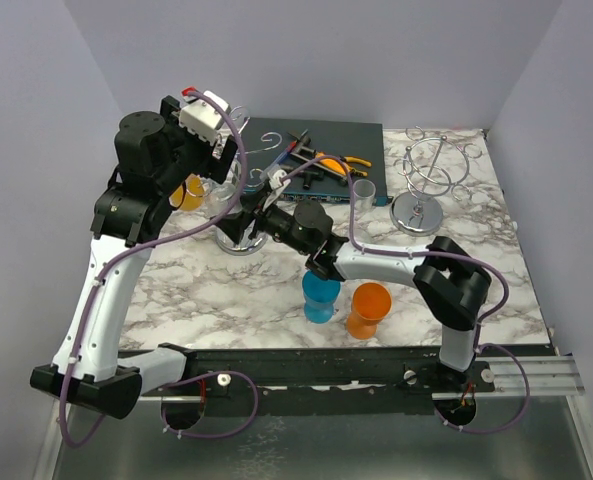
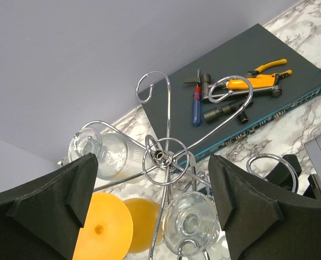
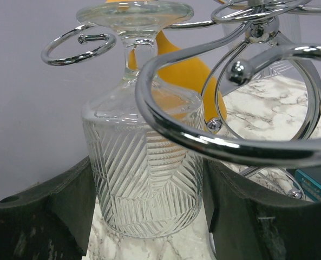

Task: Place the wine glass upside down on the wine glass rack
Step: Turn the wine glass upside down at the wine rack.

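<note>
A clear ribbed wine glass (image 3: 146, 179) hangs upside down, foot (image 3: 133, 13) on top, between the fingers of my right gripper (image 3: 149, 211), which is shut on its bowl. A hook ring (image 3: 79, 43) of the chrome wine glass rack (image 3: 230, 143) lies just left of the stem. From above, the glass's foot (image 2: 190, 222) sits at a wire arm of the rack (image 2: 165, 157). My left gripper (image 2: 155, 206) hovers open over the rack, holding nothing. In the top view the right gripper (image 1: 261, 215) reaches into the rack (image 1: 238, 240) under the left gripper (image 1: 226, 160).
An orange glass (image 2: 103, 227) and another clear glass (image 2: 103, 154) hang on the same rack. A second chrome rack (image 1: 428, 185) stands at the back right. A dark box with tools (image 1: 321, 150) lies behind. A blue cup (image 1: 321, 298) and an orange cup (image 1: 368, 308) stand near the front.
</note>
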Robot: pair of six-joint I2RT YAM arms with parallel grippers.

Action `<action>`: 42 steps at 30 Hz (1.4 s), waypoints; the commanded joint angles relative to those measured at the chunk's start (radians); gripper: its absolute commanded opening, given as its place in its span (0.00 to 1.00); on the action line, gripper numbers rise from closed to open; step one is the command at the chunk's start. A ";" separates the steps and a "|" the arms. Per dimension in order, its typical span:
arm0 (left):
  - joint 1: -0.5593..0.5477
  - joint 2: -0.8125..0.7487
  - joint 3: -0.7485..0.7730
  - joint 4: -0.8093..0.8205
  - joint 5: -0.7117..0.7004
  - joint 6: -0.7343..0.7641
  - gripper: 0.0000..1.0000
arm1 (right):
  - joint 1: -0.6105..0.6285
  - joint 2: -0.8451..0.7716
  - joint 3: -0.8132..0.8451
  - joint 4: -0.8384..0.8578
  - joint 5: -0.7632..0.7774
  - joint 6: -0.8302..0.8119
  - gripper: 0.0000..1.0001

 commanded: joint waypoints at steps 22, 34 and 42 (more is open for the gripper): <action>0.002 0.070 -0.044 0.022 -0.047 -0.041 0.70 | -0.001 0.066 0.100 0.130 -0.060 -0.003 0.00; 0.002 0.067 -0.072 0.021 -0.044 -0.015 0.60 | -0.001 0.093 0.136 0.109 -0.095 0.017 0.00; 0.002 0.065 -0.078 0.019 -0.034 -0.005 0.58 | 0.000 0.101 0.131 0.103 -0.128 0.025 0.00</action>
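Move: The rack's top ring lies about 5 cm ahead of the left hand, 2 cm to its right and 6 cm below. The hung yellow glass is roughly 3 cm ahead, 5 cm left and 13 cm down; the hung clear glass 9 ahead, 4 left, 12 down. From the right hand, which holds the upturned glass, the free curl is some 5 cm left, 2 back and 8 up; the near curl 8 cm right, 1 ahead and 8 up. Lower the left gripper about 5 cm onto the rack's top ring, easing forward 2 to 3 cm early on and tipping the fingers slightly down, then draw the open fingers in by about a third so they flank the ring. Meanwhile keep the right grip on the upturned glass and slide it some 2 to 3 cm left, its stem towards the free curl, past the near curl. ##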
